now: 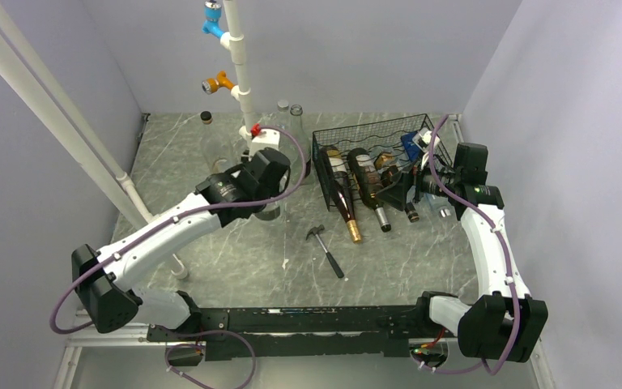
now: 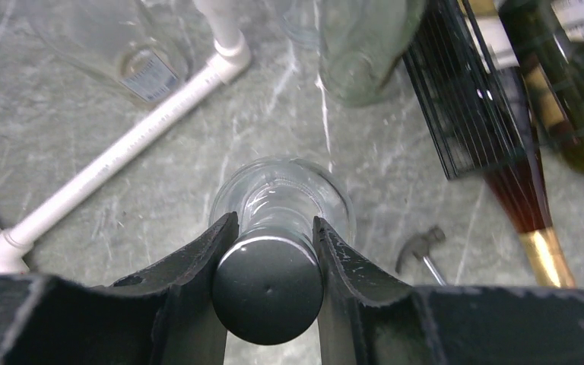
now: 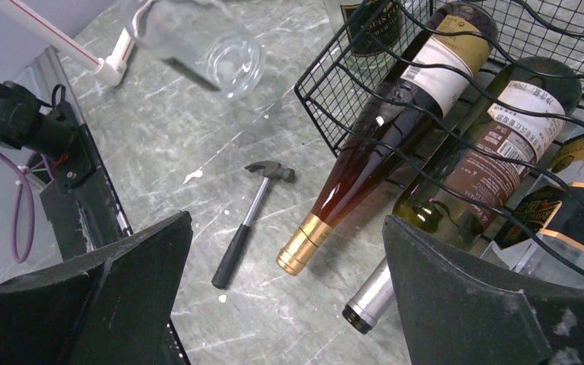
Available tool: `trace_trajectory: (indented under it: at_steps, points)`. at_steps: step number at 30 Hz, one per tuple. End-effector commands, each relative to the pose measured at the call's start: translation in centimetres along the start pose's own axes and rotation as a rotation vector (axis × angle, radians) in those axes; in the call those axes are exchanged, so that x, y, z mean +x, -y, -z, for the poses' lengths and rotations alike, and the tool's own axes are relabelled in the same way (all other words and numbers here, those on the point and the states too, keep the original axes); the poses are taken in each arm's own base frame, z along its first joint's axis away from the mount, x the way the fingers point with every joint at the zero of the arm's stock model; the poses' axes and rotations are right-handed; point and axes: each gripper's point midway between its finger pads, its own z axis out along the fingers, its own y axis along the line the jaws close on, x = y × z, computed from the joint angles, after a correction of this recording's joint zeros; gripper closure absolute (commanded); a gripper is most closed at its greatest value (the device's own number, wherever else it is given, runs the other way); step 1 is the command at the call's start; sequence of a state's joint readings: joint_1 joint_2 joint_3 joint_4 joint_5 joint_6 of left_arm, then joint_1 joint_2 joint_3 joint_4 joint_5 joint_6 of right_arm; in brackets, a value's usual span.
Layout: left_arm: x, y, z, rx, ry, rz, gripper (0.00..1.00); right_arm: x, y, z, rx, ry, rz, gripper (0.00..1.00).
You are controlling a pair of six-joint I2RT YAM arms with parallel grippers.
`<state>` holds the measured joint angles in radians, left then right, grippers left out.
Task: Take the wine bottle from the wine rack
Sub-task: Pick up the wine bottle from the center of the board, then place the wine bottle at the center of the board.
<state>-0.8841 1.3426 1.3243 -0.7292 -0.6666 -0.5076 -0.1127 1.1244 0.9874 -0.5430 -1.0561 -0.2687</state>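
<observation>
The black wire wine rack [image 1: 377, 142] stands at the back right. Three wine bottles lie in it, necks poking out the front: an amber one with a gold cap [image 3: 384, 141], a green one with a silver cap [image 3: 471, 171], and a third at the far right [image 3: 578, 209]. My right gripper [image 3: 285, 304] hangs open over the table just before these necks, with nothing between its fingers. My left gripper [image 2: 268, 243] is shut on the neck of a clear glass bottle [image 2: 281, 194] with a black cap [image 2: 268, 287], left of the rack. Whether its base touches the table I cannot tell.
A small hammer [image 1: 325, 250] lies on the marble table in front of the rack. A white pipe stand [image 1: 239, 73] rises at the back centre, with its foot [image 2: 122, 152] near my left gripper. Other clear bottles [image 2: 133, 46] stand around it.
</observation>
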Motion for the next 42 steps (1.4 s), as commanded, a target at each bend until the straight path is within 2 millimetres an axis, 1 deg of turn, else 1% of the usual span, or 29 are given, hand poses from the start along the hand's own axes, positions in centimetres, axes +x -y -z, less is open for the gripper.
trace_trajectory:
  at_steps: [1, 5, 11, 17, 20, 28, 38, 40, 42]
  points:
    - [-8.9, -1.7, 0.8, 0.003, 0.276, 0.163, 1.0, -1.0, -0.1, 0.3, 0.001, 0.028, 0.061, 0.01]
    - [-10.2, -2.6, -0.8, -0.015, 0.287, 0.182, 1.0, -0.9, -0.1, 0.3, 0.001, 0.028, 0.06, 0.01]
    - [-12.0, -3.0, -3.8, -0.008, 0.283, 0.203, 1.0, -1.0, -0.1, 0.3, 0.001, 0.028, 0.061, 0.01]
    - [-13.2, -3.6, -6.7, -0.014, 0.265, 0.23, 1.0, -1.0, -0.1, 0.3, 0.003, 0.027, 0.061, 0.01]
    - [-14.1, -4.0, -7.7, -0.018, 0.262, 0.252, 1.0, -1.0, -0.1, 0.3, 0.003, 0.027, 0.061, 0.01]
    - [-13.8, -4.5, -10.3, -0.004, 0.205, 0.307, 1.0, -0.9, 0.0, 0.3, 0.006, 0.025, 0.061, 0.01]
    - [-13.8, -4.8, -12.1, -0.03, 0.179, 0.288, 1.0, -0.9, 0.1, 0.3, 0.01, 0.025, 0.061, 0.01]
    - [-13.6, -4.8, -12.3, -0.033, 0.172, 0.281, 0.97, -0.9, 0.1, 0.3, 0.011, 0.024, 0.061, 0.01]
    - [-13.5, -4.9, -12.6, -0.04, 0.167, 0.28, 0.9, -0.8, 0.1, 0.2, 0.01, 0.023, 0.061, 0.01]
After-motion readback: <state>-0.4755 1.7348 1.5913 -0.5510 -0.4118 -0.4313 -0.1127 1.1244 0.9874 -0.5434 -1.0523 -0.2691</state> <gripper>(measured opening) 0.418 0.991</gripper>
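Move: The free patch of table that the held clear wine bottle is taken to, just in front of the white pipe's elbow, lies about 14 cm ahead of the left hand, 3 cm left and 25 cm below. The elbow sits some 4 cm beyond that patch and 2 cm left of it. A green glass bottle stands about 11 cm to its right, and a black-capped bottle 12 cm to its left and 4 cm farther out. From the right hand the patch is roughly 15 cm ahead and 32 cm left. The clear wine bottle, still pinched at the neck by the left fingers, is carried about 15 cm forward and some 4 cm left, in between the standing bottles towards the pipe elbow. It rises slightly at first, then sinks to finish about 3 cm lower while the forward travel slows. The hand turns about 10 degrees counter-clockwise and the grip holds. ##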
